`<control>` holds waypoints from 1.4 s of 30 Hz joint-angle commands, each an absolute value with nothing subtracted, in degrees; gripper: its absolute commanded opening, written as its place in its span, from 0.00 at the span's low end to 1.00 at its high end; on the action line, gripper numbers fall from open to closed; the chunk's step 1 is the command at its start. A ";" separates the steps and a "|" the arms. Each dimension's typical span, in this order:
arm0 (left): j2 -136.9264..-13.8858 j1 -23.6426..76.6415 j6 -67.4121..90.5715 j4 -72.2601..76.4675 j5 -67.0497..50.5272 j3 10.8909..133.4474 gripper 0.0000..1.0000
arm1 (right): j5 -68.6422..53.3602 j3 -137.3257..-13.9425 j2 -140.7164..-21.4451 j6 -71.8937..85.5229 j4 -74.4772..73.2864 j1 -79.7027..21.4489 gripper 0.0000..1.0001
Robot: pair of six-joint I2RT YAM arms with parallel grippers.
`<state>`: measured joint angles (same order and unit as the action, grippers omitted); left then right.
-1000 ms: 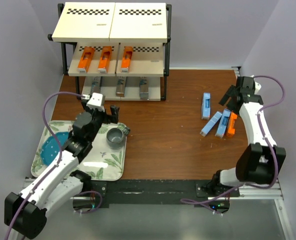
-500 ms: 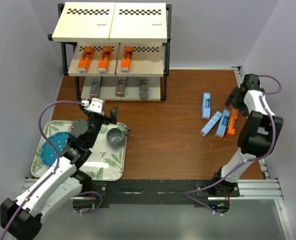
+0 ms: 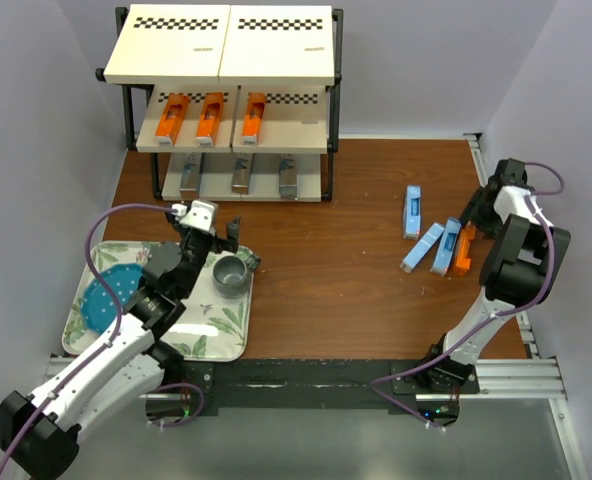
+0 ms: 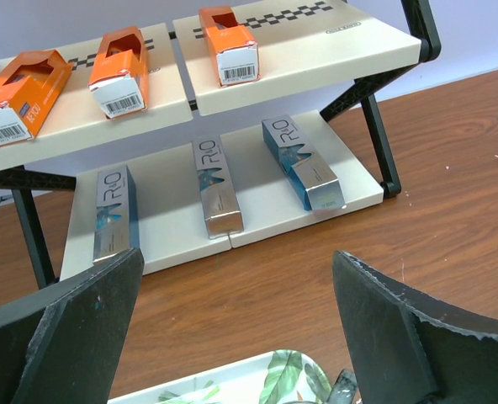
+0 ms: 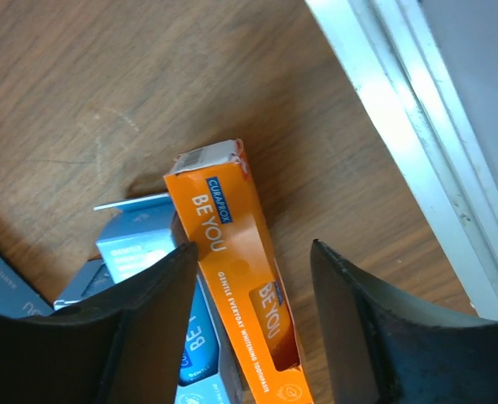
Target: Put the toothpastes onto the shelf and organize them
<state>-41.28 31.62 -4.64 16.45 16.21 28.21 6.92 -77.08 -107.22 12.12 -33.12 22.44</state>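
The shelf (image 3: 226, 45) stands at the back left, with three orange toothpastes (image 3: 209, 115) on its middle tier and three metallic blue ones (image 3: 241, 175) on the bottom tier. At the table's right lie three light blue toothpastes (image 3: 422, 247) and an orange one (image 3: 465, 247). My right gripper (image 3: 473, 218) hangs over that orange box (image 5: 236, 269). Its jaws straddle the box (image 5: 253, 311): the left finger (image 5: 106, 345) touches its edge, the right finger (image 5: 384, 328) stands apart. My left gripper (image 4: 236, 328) is open and holds nothing, facing the shelf (image 4: 316, 50) from above the tray's far edge.
A leaf-patterned tray (image 3: 216, 335) at the front left holds a round blue plate (image 3: 106, 297) and a grey cup (image 3: 231, 274). A metal rail (image 5: 417, 143) and the wall run close along the table's right edge, just beyond the orange box.
My right arm has folded in and brought its gripper down over the orange box, the jaws narrowing round it. The left arm has shifted slightly, still open.
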 commanded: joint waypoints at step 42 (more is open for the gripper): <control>-39.46 34.80 -6.86 20.04 18.63 27.25 0.99 | 5.97 -60.56 -96.76 13.54 -28.22 22.59 0.58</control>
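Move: The orange toothpaste lies just under my half-open right fingers, its middle about 2 cm back, 1 cm to the left and some 4 cm down. Beside it, level with it, a blue toothpaste lies about 5 cm to its left and a slanted blue toothpaste about 11 cm to its left; a far blue toothpaste sits 7 cm ahead and 14 cm left of my hand. From my left hand the orange one is about 57 cm right, 6 cm ahead, 24 cm below. With my right fingers kept just over half open and pointing steeply down, I ease left about 2.5 cm over the orange toothpaste, rolling the wrist about 5 degrees, then draw back about 5 cm along the toothpaste towards its near end, dipping a centimetre or so and coming up again. My fingers straddle it without closing. ##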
